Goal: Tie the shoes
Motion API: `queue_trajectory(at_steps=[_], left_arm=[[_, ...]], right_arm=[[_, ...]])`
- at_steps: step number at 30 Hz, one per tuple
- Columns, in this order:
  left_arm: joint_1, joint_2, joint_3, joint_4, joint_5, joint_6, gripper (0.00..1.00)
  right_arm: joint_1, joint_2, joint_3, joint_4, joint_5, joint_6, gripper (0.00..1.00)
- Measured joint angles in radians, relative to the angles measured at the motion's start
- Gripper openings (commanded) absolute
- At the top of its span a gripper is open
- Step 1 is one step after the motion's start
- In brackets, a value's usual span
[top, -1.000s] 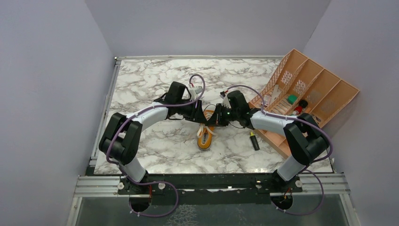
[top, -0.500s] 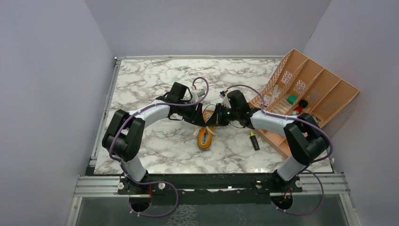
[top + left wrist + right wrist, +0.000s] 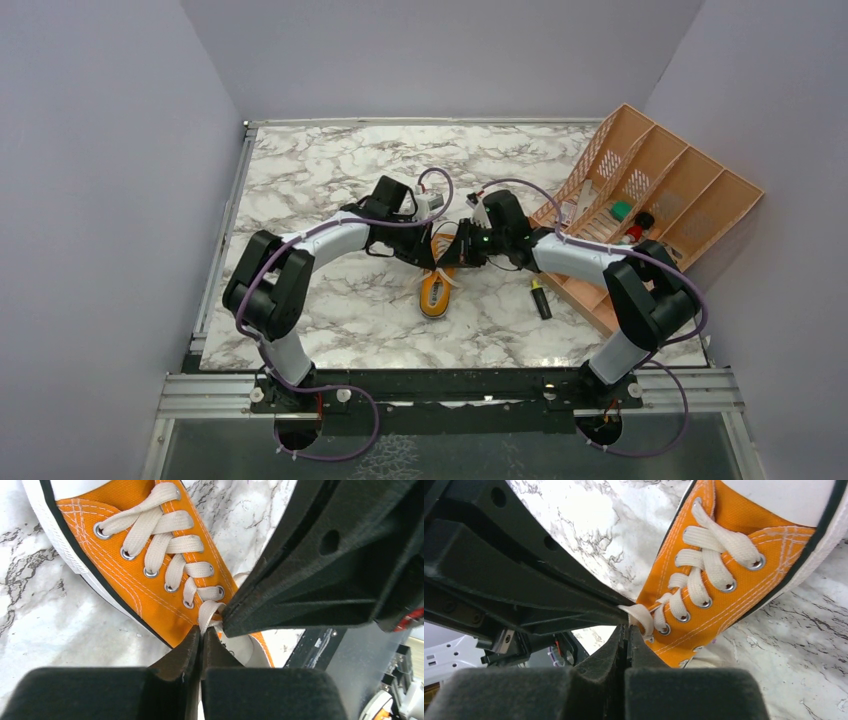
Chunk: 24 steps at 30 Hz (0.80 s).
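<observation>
An orange sneaker (image 3: 435, 293) with white laces lies mid-table, between both arms. In the left wrist view the shoe (image 3: 150, 575) fills the top, and my left gripper (image 3: 201, 633) is shut on a white lace (image 3: 207, 612) coming off the top eyelets. My right gripper (image 3: 626, 631) is shut at the same spot on the shoe (image 3: 729, 585), the lace (image 3: 640, 615) pinched between its tips. From above, the left gripper (image 3: 441, 262) and the right gripper (image 3: 454, 260) meet tip to tip over the shoe's opening.
A peach slotted organizer (image 3: 662, 200) with small items leans at the right. A yellow-and-black marker (image 3: 540, 298) lies on the marble table (image 3: 320, 170) right of the shoe. The right arm's body (image 3: 330, 565) crowds the left wrist view.
The left arm has shifted right toward the shoe and its jaws have closed on the lace. The right arm and the shoe have stayed put.
</observation>
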Motion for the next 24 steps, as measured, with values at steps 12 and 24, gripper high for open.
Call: queue_trajectory(at_steps=[12,24], left_arm=[[-0.021,-0.01,0.001,0.011,-0.077,-0.024,0.0],[-0.022,-0.054,-0.019,0.024,-0.095,-0.025,0.0]], right_arm=[[-0.042,-0.011,0.158,-0.199,-0.08,-0.254,0.36],[-0.191,0.227,0.277,-0.282,-0.452,-0.506,0.34]])
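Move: Both hands meet over the orange shoe's lacing, pinching lace just above the knot, which lies about 1 cm below each hand and 1 cm back. The free lace slants off to the right side: from the right hand its middle is about 3 cm right, 3 cm back and 3 cm down. From the left hand the toe cap is roughly 8 cm ahead and 2 cm right, the shoe opening some 6 cm back, straight behind, both about 4 cm lower. The left fingers keep their pinch on the lace at the knot, almost in place, while the right fingers let go of it and open about a third. The right hand lifts some 3.5 cm, swings forward about 5 cm and to the right, then dips and draws back part of the way beside the left fingertips, turning some 20 degrees counter-clockwise, fingers still open. ##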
